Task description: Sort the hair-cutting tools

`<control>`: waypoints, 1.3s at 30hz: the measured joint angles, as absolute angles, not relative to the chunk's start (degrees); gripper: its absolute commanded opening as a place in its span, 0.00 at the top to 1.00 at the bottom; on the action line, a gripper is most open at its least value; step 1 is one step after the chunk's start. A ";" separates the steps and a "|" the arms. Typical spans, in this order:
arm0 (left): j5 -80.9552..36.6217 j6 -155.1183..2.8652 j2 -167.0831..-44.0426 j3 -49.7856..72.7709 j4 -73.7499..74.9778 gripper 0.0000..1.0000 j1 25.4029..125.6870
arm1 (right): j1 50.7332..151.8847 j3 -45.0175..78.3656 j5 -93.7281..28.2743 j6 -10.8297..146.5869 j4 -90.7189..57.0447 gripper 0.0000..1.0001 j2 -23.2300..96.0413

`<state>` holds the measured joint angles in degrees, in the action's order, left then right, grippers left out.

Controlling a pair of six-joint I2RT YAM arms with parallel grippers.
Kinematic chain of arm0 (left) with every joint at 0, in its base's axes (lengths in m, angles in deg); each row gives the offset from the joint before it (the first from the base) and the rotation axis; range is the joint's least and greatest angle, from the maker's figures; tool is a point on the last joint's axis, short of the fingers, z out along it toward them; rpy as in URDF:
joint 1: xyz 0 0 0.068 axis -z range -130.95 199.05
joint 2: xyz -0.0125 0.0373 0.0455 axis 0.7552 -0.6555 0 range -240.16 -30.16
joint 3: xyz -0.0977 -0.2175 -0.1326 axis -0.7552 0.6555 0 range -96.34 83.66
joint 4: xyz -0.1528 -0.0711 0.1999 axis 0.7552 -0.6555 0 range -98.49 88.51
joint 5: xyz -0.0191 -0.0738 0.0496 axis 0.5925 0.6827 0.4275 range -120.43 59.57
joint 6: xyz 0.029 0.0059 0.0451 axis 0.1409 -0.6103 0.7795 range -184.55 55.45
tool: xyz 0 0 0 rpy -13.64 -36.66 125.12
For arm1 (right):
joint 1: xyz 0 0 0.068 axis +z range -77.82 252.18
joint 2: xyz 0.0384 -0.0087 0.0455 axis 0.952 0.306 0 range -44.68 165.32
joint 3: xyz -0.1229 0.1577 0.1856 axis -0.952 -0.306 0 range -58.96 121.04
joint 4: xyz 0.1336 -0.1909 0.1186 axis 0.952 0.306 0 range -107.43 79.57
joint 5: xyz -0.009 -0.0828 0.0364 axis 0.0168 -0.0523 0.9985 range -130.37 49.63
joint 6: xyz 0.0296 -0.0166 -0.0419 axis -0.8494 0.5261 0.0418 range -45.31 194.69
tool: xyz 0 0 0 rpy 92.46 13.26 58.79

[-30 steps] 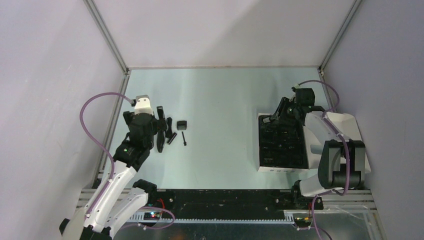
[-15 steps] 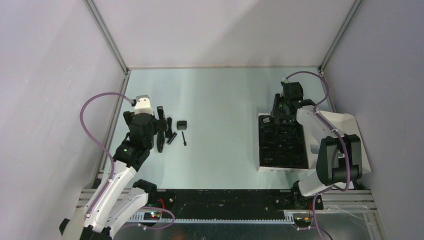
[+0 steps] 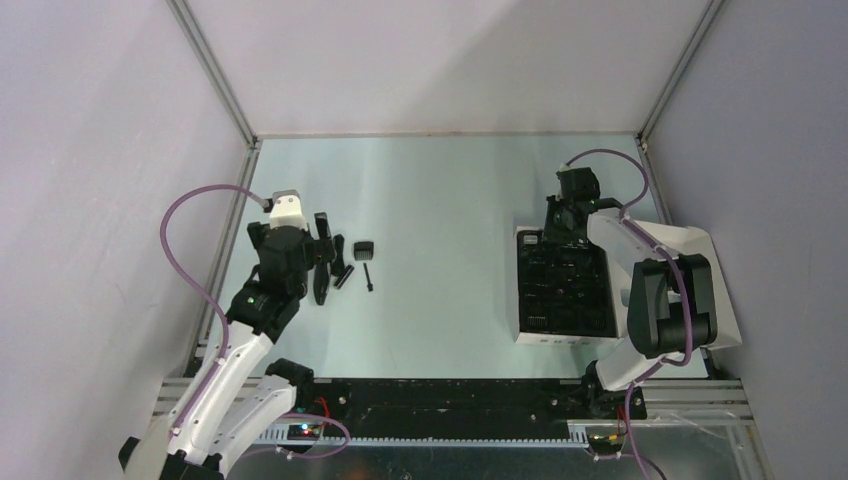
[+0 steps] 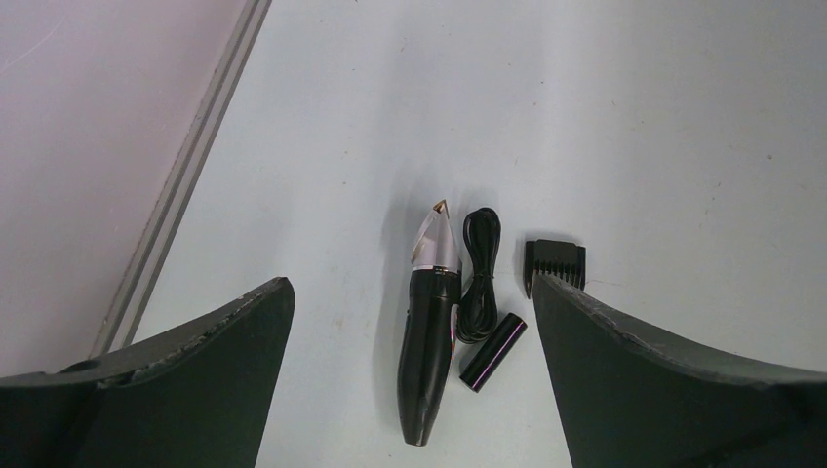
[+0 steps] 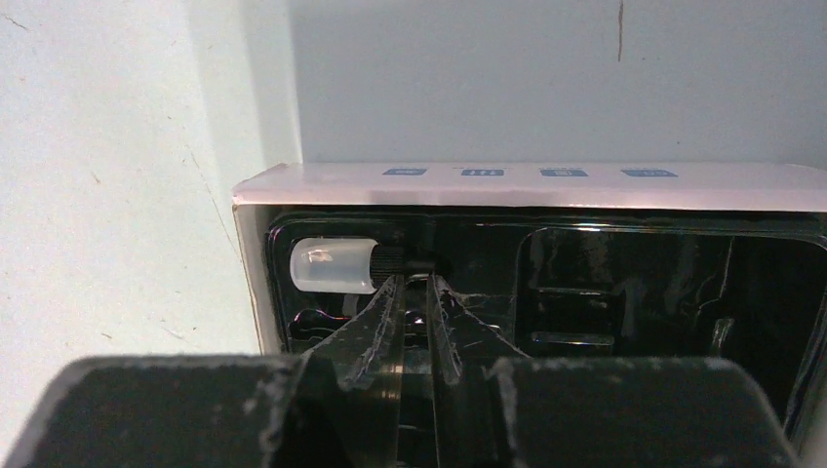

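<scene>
The hair-cutting tools lie at the left: a black clipper body (image 4: 429, 361) with a silvery tip, a coiled black cord (image 4: 478, 278), a short black cylinder (image 4: 492, 349), a comb attachment (image 4: 555, 261) and a thin brush (image 3: 368, 277). My left gripper (image 4: 412, 283) hangs open above them, with the clipper body between its fingers and not touched. My right gripper (image 5: 416, 281) reaches into the far left corner of the white box (image 5: 527, 185). Its jaws are almost together. Its tips are at the black neck of a small translucent bottle (image 5: 332, 264); whether they pinch it is unclear.
The box's black insert (image 3: 565, 290) has several moulded pockets. Its printed lid (image 3: 715, 290) lies open at the right, under the right arm. Side walls and metal frame rails (image 3: 228, 250) close in the table on the left, right and far sides.
The right gripper is still at the box's far left corner, and its jaws have narrowed. The left arm and the tools have not moved.
</scene>
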<state>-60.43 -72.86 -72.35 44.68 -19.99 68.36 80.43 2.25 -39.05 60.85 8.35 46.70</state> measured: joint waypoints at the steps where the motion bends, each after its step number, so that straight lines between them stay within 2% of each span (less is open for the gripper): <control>1: -60.34 -72.86 -72.35 44.68 -19.99 0.00 68.36 | 80.43 2.25 -39.02 60.85 8.41 0.83 46.85; 19: -60.25 -72.86 -72.02 44.68 -19.99 0.00 68.36 | 81.61 2.25 -41.49 61.74 7.85 0.77 47.16; 30: -59.71 -73.06 -71.98 44.68 -19.97 0.00 68.36 | 81.92 2.25 -39.83 61.26 9.24 0.53 37.93; 39: -55.53 -77.15 -77.60 43.67 -24.67 0.00 68.33 | 84.52 2.12 -36.75 60.65 12.52 0.48 29.69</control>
<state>-55.53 -77.15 -77.60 43.67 -24.67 68.33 84.52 2.12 -36.75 60.65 12.52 29.69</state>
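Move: The right fingertips are close over the cap of the small bottle, which already lies in the box's far left slot; its middle is about 2 cm left, level fore and aft, 1 cm below. The empty large compartment is roughly 7 cm right and 2 cm back. From the wide-open left hand, some 18 cm above the tools, the comb is about 7 cm ahead and 9 cm right, the cable 6 ahead and 5 right, the trimmer 3 ahead and 1 right. Down barely half a centimetre at the bottle's cap, a short hold there, then straight up: the right hand climbs about 10 cm clear of the box, drifting some 3 cm back and left late on, opening its nearly shut fingers to about half and tipping up some 10 degrees. The left hand waits, then sinks 3 cm and eases right towards the tools, fingers still wide open and tipping slightly downward. ##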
